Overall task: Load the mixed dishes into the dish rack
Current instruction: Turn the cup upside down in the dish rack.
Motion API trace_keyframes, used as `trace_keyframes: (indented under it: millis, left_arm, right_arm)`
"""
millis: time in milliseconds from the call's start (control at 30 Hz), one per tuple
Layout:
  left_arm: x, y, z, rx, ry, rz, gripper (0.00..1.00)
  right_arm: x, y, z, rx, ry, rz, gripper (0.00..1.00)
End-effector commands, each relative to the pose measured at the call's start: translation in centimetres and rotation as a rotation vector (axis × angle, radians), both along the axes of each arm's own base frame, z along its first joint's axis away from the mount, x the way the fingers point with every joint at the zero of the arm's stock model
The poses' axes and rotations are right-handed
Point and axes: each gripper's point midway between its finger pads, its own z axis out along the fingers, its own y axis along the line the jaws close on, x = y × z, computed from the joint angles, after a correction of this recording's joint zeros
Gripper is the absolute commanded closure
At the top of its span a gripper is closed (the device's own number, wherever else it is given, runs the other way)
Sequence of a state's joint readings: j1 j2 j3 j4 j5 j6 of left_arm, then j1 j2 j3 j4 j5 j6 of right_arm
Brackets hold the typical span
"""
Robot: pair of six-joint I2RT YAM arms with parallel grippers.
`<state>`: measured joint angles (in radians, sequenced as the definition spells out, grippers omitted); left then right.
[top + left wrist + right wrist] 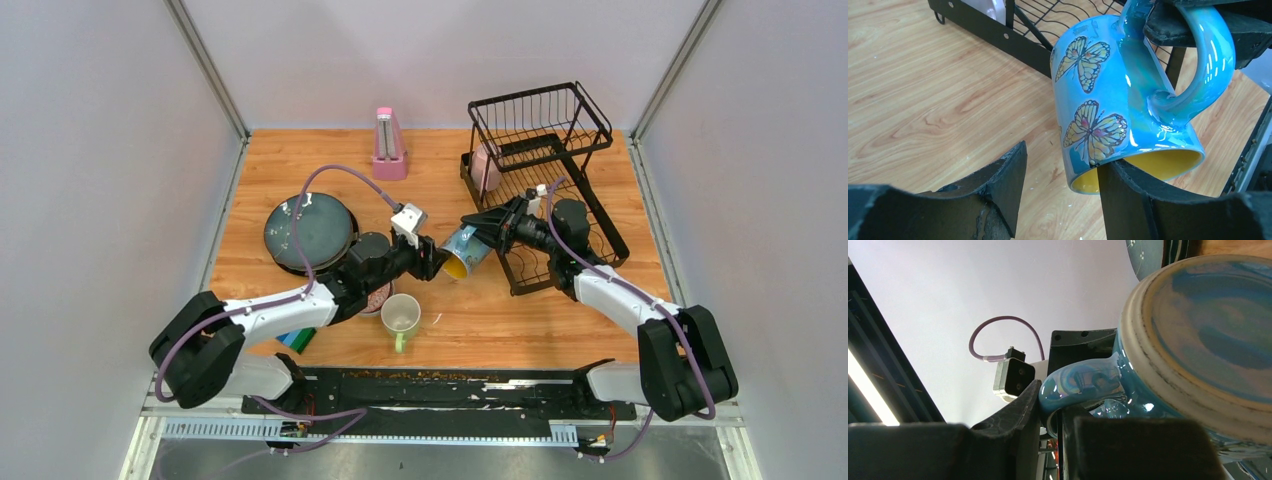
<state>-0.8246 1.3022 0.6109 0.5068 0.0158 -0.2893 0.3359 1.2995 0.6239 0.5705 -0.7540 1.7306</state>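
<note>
A blue butterfly mug [465, 250] with a yellow inside hangs tilted above the table, mouth toward the left arm, beside the black wire dish rack [600, 215]. My right gripper [500, 226] is shut on the mug's handle [1083, 382]. My left gripper [437, 262] is open at the mug's mouth. In the left wrist view one of its fingers [1128, 200] sits at the yellow rim of the mug [1098, 100], and the other stands apart over bare wood. A pink-white mug [484, 165] stands in the rack.
Blue-grey plates [310, 232] lie stacked at the left. A pale green mug [401, 315] stands near the front, next to a red-patterned bowl [378, 298] half under the left arm. A pink metronome [388, 145] stands at the back; a striped block [295, 340] is front left.
</note>
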Motion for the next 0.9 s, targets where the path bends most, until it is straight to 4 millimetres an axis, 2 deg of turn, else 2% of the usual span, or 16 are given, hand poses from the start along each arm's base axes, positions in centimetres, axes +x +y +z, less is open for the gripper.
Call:
trace_keyframes:
  millis: [0, 100, 133, 267, 333, 567, 767, 867]
  left_arm:
    - [1.1, -0.8, 2.0, -0.114, -0.043, 0.030, 0.40]
    - [1.4, -1.2, 2.9, -0.171, -0.064, 0.033, 0.45]
    - [1.4, -1.2, 2.7, -0.179, -0.058, 0.039, 0.46]
    - [1.9, -1.1, 3.5, -0.249, -0.086, 0.066, 0.59]
    - [2.0, -1.1, 3.9, -0.273, -0.103, 0.072, 0.70]
    - [2.3, 0.0, 5.0, -0.257, -0.196, 0.102, 0.99]
    - [2.3, 1.0, 6.6, -0.206, -0.323, 0.115, 1.00]
    - [2.3, 1.7, 7.7, -0.173, -0.393, 0.124, 1.00]
  right_arm:
    - [-1.5, 0.3, 5.3, 0.081, -0.141, 0.050, 1.00]
    - [-1.8, 0.3, 5.2, 0.086, -0.131, 0.060, 1.00]
    - [-1.8, 0.3, 5.2, 0.088, -0.128, 0.063, 1.00]
    - [-2.1, 0.4, 5.4, 0.104, -0.125, 0.077, 1.00]
    - [-2.2, 0.4, 5.3, 0.106, -0.124, 0.082, 1.00]
    - [-2.8, 0.4, 3.7, 0.090, -0.092, 0.104, 1.00]
    - [-3.3, 0.6, 2.3, 0.034, -0.092, 0.138, 0.99]
    - [-3.5, 0.7, 1.9, -0.012, -0.109, 0.159, 0.90]
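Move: The blue cup hangs mouth-down at a slant from the right fingers. Its middle is about 5 cm right of the open left hand, 3 cm ahead and 2 cm higher, with the near rim beside the fingertips. From the left hand, the green-handled cup stands some 8 cm left, 11 cm back and 12 cm below. The rack's lower tier lies about 22 cm right and 10 cm ahead. From the right hand, the blue cup's middle is about 5 cm back, 1 cm left and 3 cm below. The left fingers pinch the near edge of the blue cup's rim, one inside the mouth and one outside, closing from well open to nearly shut. The left hand first slides about 1.5 cm right, then eases back left about as much, its fingertips tipping up some 10 degrees. The right hand keeps its grip on the handle and stays nearly in place. ##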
